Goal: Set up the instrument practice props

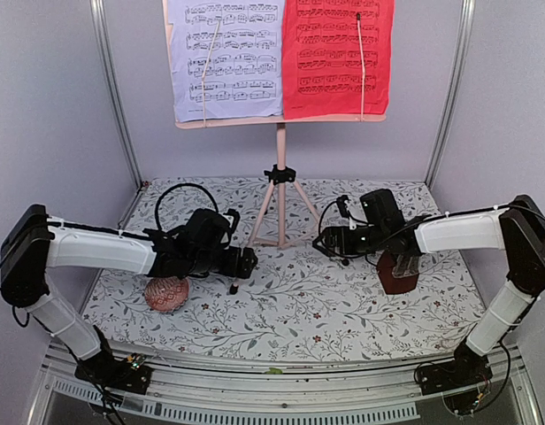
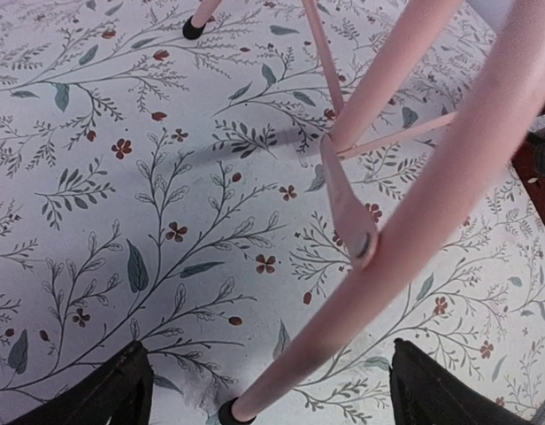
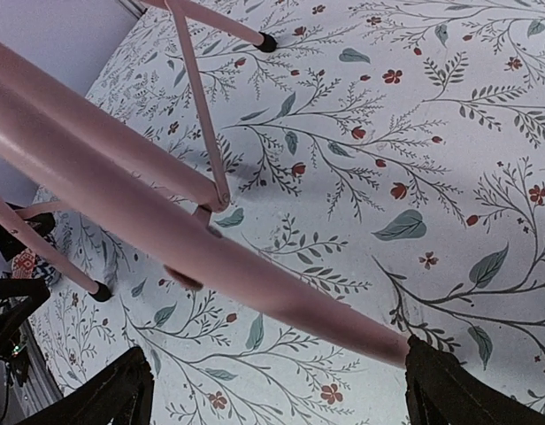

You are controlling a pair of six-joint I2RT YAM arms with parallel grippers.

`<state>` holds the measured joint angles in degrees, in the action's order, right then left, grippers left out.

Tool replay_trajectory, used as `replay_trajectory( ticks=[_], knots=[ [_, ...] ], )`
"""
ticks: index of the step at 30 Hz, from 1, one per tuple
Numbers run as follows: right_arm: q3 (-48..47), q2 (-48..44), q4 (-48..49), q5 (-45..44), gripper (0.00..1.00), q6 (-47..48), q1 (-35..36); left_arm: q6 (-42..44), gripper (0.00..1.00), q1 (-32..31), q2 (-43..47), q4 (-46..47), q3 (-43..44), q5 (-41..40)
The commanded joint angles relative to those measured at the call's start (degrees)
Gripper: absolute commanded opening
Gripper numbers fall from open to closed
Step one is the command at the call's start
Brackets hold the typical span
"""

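Note:
The pink tripod music stand (image 1: 280, 190) stands at the back centre. A lavender page (image 1: 226, 57) and a red page (image 1: 336, 55) rest on its desk. My left gripper (image 1: 245, 264) is open beside the stand's left front leg. In the left wrist view that leg (image 2: 387, 239) runs between the open fingers of the gripper (image 2: 268, 354). My right gripper (image 1: 319, 243) is open at the right leg. In the right wrist view that leg (image 3: 166, 221) crosses between the open fingers of the gripper (image 3: 277, 350). The dark red-brown metronome (image 1: 398, 273) stands upright under my right forearm.
A round red patterned object (image 1: 167, 294) lies on the floral cloth (image 1: 290, 310) below my left forearm. Metal frame posts (image 1: 115, 88) and grey walls close in the back and sides. The metronome's edge shows at the right of the left wrist view (image 2: 536, 181).

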<state>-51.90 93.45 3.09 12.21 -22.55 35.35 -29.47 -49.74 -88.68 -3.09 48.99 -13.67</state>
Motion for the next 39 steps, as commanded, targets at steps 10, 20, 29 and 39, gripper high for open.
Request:
replay_trajectory(
  ticks=[10, 20, 29, 39],
  knots=[
    [-11.07, 9.87, 3.29, 3.66, 0.99, 2.45, -6.16, 0.11, 0.92, 8.29, -10.83, 0.27, 8.7, 6.26],
    [-22.0, 18.27, 1.22, 6.99, 0.99, 4.06, -9.1, 3.67, 0.92, 13.78, -18.71, -2.01, 18.57, 8.54],
    [-35.11, 27.35, -1.88, 9.64, 0.99, 5.51, -11.89, 6.34, 0.92, 18.42, -28.25, -4.77, 30.67, 10.49],
    [-45.62, 33.07, -4.78, 10.99, 0.99, 6.6, -12.68, 8.09, 0.92, 20.67, -33.87, -7.91, 40.6, 12.49]
  ],
)
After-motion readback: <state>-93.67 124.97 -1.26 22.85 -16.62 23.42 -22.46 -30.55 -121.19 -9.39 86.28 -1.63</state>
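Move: The stand's left leg slants between the left hand's open fingers, roughly 2 cm ahead and level in height; its foot is about 5 cm left, 3 back and 9 below. The right leg crosses some 2 cm ahead of the right hand, its foot about 7 cm right, 3 back and 10 below. The centre post's bottom is roughly 14 cm ahead and 11 right of the left hand. Both open hands drive forward about 19 cm, pushing the stand's two near legs towards the back wall. ##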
